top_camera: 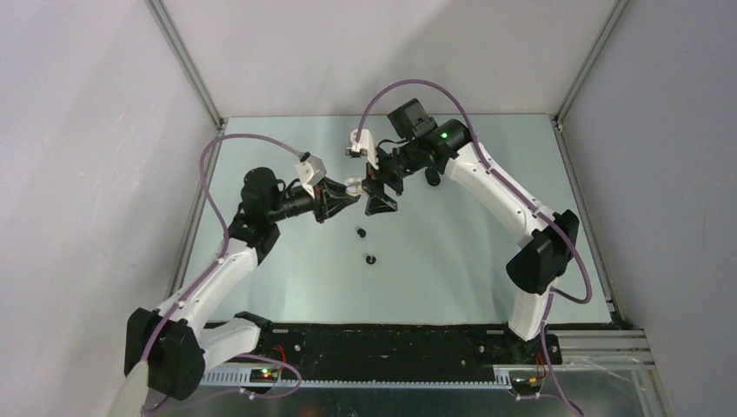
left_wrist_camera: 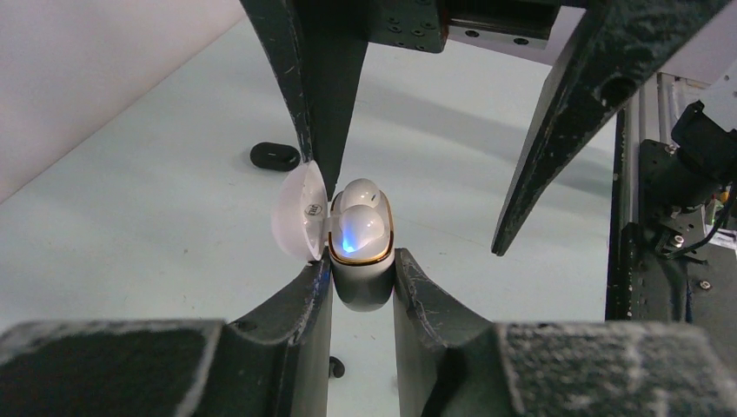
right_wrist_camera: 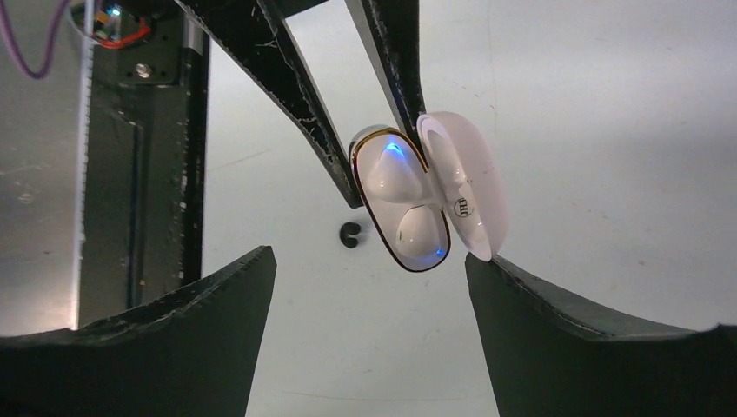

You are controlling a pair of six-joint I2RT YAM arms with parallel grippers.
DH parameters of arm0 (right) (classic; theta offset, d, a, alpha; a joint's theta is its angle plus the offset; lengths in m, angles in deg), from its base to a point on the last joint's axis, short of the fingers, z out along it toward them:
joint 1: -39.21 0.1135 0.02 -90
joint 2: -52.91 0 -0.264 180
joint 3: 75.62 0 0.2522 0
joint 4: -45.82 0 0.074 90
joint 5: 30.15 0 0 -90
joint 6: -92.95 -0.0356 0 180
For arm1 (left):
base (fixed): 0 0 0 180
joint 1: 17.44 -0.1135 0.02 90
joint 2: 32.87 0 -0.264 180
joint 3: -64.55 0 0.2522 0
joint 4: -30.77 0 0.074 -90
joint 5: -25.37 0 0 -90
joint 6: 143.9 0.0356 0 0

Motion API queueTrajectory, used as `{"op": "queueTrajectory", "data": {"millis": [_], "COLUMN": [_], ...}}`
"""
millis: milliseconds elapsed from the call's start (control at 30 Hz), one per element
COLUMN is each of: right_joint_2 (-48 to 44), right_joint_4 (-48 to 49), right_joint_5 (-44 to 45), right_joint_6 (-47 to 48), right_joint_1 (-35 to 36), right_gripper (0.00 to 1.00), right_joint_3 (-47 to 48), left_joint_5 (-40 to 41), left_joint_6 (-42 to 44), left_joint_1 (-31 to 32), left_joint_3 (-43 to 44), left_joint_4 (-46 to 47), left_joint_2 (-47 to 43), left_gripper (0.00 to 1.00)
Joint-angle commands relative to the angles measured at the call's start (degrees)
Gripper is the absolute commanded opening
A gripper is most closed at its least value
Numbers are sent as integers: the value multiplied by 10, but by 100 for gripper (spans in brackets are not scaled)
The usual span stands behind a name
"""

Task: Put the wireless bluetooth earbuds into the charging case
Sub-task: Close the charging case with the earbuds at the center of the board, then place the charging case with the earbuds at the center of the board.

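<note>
My left gripper (top_camera: 348, 193) (left_wrist_camera: 362, 261) is shut on the base of a white charging case (left_wrist_camera: 361, 276) and holds it above the table. Its lid (left_wrist_camera: 300, 213) is open. Two white earbuds (left_wrist_camera: 362, 193) (left_wrist_camera: 359, 228) sit in the case, one lit by a blue light. My right gripper (top_camera: 375, 198) (right_wrist_camera: 369, 261) is open, its jaws on either side of the case (right_wrist_camera: 408, 204); one fingertip (right_wrist_camera: 487, 265) is at the lid (right_wrist_camera: 465, 195). Two black earbuds (top_camera: 360, 233) (top_camera: 370, 259) lie on the table below.
A black pebble-shaped case (left_wrist_camera: 275, 155) lies shut on the table beyond the white one. One black earbud (right_wrist_camera: 349, 234) shows under the held case. Grey walls enclose the table on three sides.
</note>
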Motion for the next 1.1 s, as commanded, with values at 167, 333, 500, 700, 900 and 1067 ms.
{"op": "queueTrajectory", "data": {"millis": [167,333,500,700,900,1067], "right_joint_2": [-49,-53,-47,-73,-142,-161], "right_joint_4": [0,8,13,6,13,63], "right_joint_5": [22,10,15,33,49,58], "right_joint_6": [51,29,31,26,16,-63], "right_joint_1": [31,3,-9,-26,-83,-144], "right_gripper": [83,82,82,82,82,83], "right_joint_3": [-24,-30,-22,-60,-157,-196], "left_joint_5": [5,-12,-15,44,95,112], "left_joint_6": [-38,-59,-66,-121,-201,-220], "left_joint_1": [5,1,0,-11,-36,-60], "left_joint_3": [52,59,55,54,77,165], "left_joint_4": [18,18,18,5,-63,-210], "left_joint_2": [22,20,22,48,110,221], "left_gripper": [0,0,0,0,0,0]}}
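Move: Almost straight below the left hand, which holds the charging case open with both earbuds in, lies one black earbud, about 20 cm down, 2 cm ahead and 2 cm to the right; the other is 6 cm back and 4 cm right. The board's centre is some 11 cm ahead, 3 cm right and 20 cm below. From the right hand, the raised lid is about 3 cm ahead, 3 cm left and level. Working the lid with its forward fingertip, the wide-open right hand eases back and rightward about 1 cm while the left hand, keeping its grip on the case, creeps forward and up a little against it. Then they part: the right pulls some 8 cm farther right, sinking slightly, and the left speeds forward and down by about 6 to 7 cm towards the board, rolling its forward side down some 30 degrees. ##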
